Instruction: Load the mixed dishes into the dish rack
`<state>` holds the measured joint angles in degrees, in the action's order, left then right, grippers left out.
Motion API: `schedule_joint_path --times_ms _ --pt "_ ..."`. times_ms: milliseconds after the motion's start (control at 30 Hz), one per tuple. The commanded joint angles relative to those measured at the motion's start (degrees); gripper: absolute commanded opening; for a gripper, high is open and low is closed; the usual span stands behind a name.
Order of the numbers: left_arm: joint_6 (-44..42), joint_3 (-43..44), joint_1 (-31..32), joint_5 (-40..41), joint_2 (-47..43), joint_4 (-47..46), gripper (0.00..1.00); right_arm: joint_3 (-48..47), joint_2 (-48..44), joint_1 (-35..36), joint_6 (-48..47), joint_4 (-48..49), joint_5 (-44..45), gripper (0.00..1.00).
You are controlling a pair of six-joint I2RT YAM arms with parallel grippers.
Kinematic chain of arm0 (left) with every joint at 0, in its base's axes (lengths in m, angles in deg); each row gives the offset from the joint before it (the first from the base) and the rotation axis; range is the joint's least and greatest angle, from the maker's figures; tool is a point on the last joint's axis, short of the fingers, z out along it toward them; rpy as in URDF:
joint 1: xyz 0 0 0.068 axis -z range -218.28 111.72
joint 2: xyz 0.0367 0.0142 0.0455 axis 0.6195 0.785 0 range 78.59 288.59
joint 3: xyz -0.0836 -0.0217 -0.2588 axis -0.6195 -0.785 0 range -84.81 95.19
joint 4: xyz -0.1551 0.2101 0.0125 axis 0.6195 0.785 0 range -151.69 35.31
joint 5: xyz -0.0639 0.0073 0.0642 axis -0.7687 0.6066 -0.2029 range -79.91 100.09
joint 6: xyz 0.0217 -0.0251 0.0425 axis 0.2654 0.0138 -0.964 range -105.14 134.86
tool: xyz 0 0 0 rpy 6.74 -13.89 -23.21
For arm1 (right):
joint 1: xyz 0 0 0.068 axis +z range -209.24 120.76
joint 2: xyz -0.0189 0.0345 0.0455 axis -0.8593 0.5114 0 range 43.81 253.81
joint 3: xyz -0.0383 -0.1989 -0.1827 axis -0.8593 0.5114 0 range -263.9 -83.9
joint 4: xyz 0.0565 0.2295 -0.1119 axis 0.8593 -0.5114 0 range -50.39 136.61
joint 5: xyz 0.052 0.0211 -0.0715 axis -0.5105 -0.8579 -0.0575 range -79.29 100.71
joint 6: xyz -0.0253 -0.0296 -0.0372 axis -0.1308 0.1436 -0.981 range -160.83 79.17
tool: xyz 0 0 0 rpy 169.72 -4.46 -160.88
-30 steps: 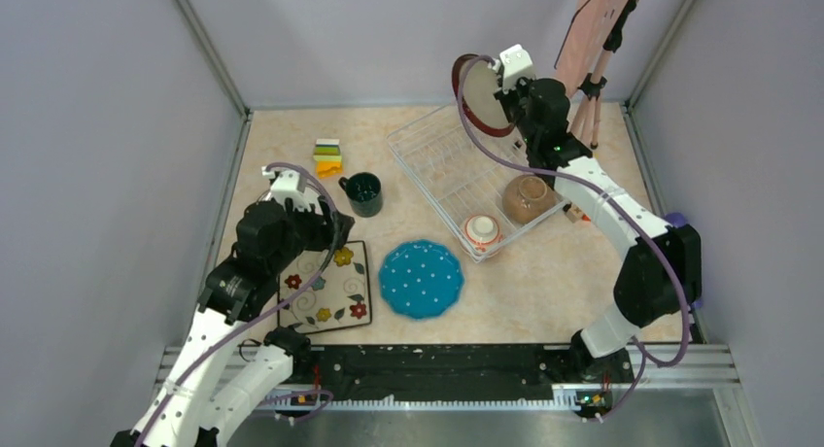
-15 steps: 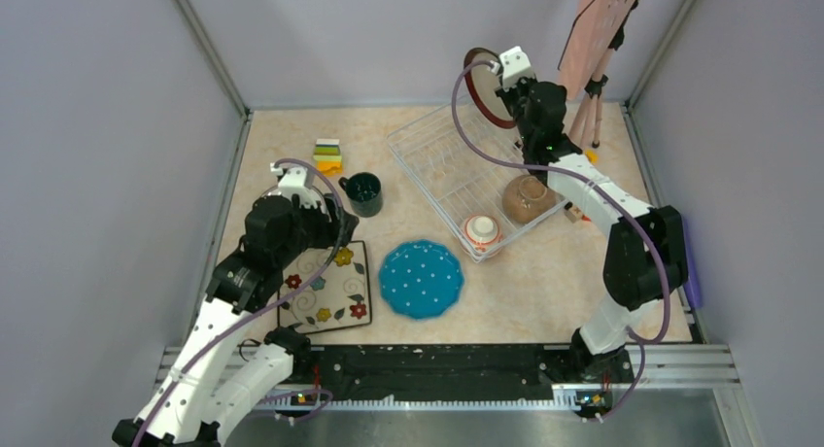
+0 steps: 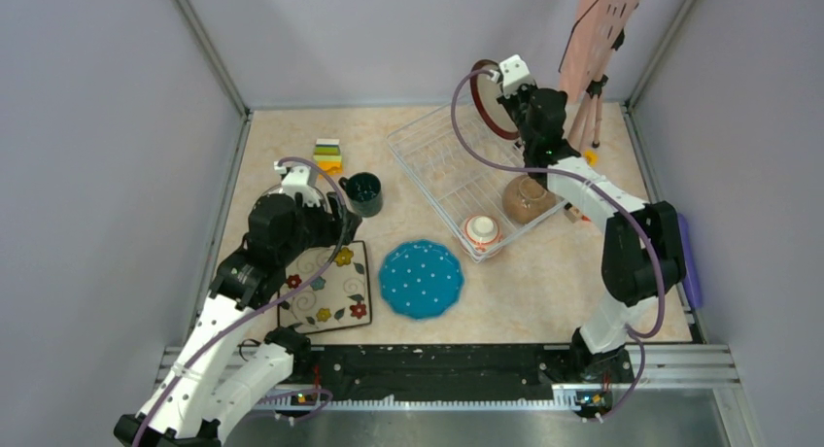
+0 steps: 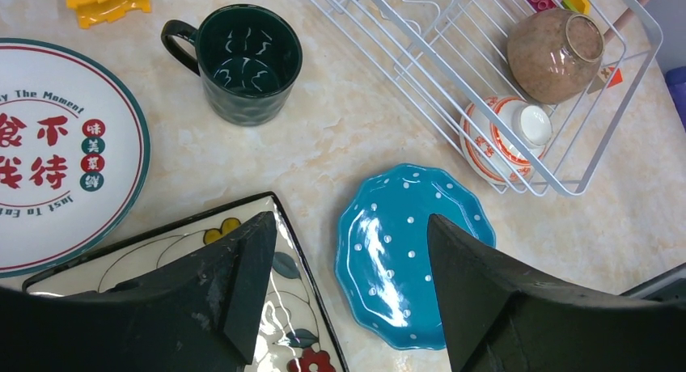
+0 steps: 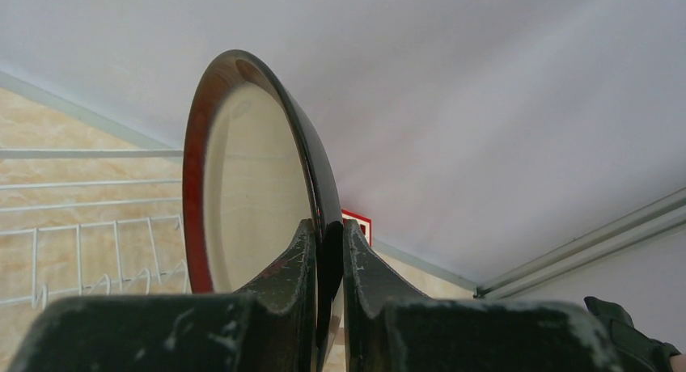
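Observation:
My right gripper is shut on the rim of the red-rimmed cream plate, which stands on edge in the air above the far end of the white wire dish rack. A brown bowl and an orange bowl lie in the rack's near end. My left gripper hangs open and empty over the gap between the square floral plate and the blue dotted plate. The teal mug stands upright. The white red-marked plate lies left of it.
A stack of coloured blocks sits behind the mug. A pink perforated board on a tripod stands at the back right. A small red toy cube lies beside the rack's right side. Enclosure walls rise on three sides.
The right arm has carried the red-rimmed plate a little to the front and right and turned it more edge-on. The left arm has crept slightly toward the mug.

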<state>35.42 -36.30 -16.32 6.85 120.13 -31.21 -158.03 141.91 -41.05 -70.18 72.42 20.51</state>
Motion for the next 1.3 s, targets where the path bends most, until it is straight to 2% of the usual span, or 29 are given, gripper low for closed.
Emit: schedule_joint_path --times_ms 0,300,767,1100,1233,1267 --pt "0.27 -0.69 0.16 -0.93 0.23 -3.30 0.73 1.16 0.48 -1.57 -1.63 11.80 -0.87 0.00" --pt "-0.43 -0.85 0.19 -0.97 0.22 -3.32 0.74 3.87 1.54 -2.26 -4.77 15.79 -2.68 0.00" --pt "-0.69 -1.57 0.15 -1.67 0.22 -4.07 0.73 7.88 2.99 -2.25 -3.69 15.72 -5.93 0.00" --pt "-1.04 -2.16 0.13 -1.73 -0.16 -3.85 0.74 7.08 5.02 -2.35 0.72 14.26 -5.41 0.00" --pt "-1.04 -2.07 0.19 -1.67 -0.24 -3.76 0.74 4.35 5.96 -2.46 3.09 10.90 -3.60 0.00" --pt "-1.00 -2.10 0.19 -1.74 -0.25 -3.76 0.74 3.59 6.16 -2.40 3.84 9.99 -2.38 0.09"
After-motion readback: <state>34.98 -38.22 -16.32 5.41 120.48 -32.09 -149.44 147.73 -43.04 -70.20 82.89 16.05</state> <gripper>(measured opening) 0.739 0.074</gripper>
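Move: The red-rimmed plate, already pinched in the right hand, is bound for the dish rack's rear slots, roughly 17 cm below that hand, about 3 cm to its left and 1 cm back. Of this hand, the brown bowl lies some 19 cm back and 7 cm right, and the red box about 10 cm ahead and 12 cm right, both some 20 cm lower. From the left hand the slots lie about 31 cm ahead, 37 cm right and 11 cm down. The red-rimmed plate, steeply tilted, is lowered by the right arm into the rear wire dividers of the rack, about 8 cm down in all: almost hovering at first while the fingers tip up about 5 degrees, then sinking quickly, tipping back slightly downward, and easing off. The fingers keep their pinch on its rim. ##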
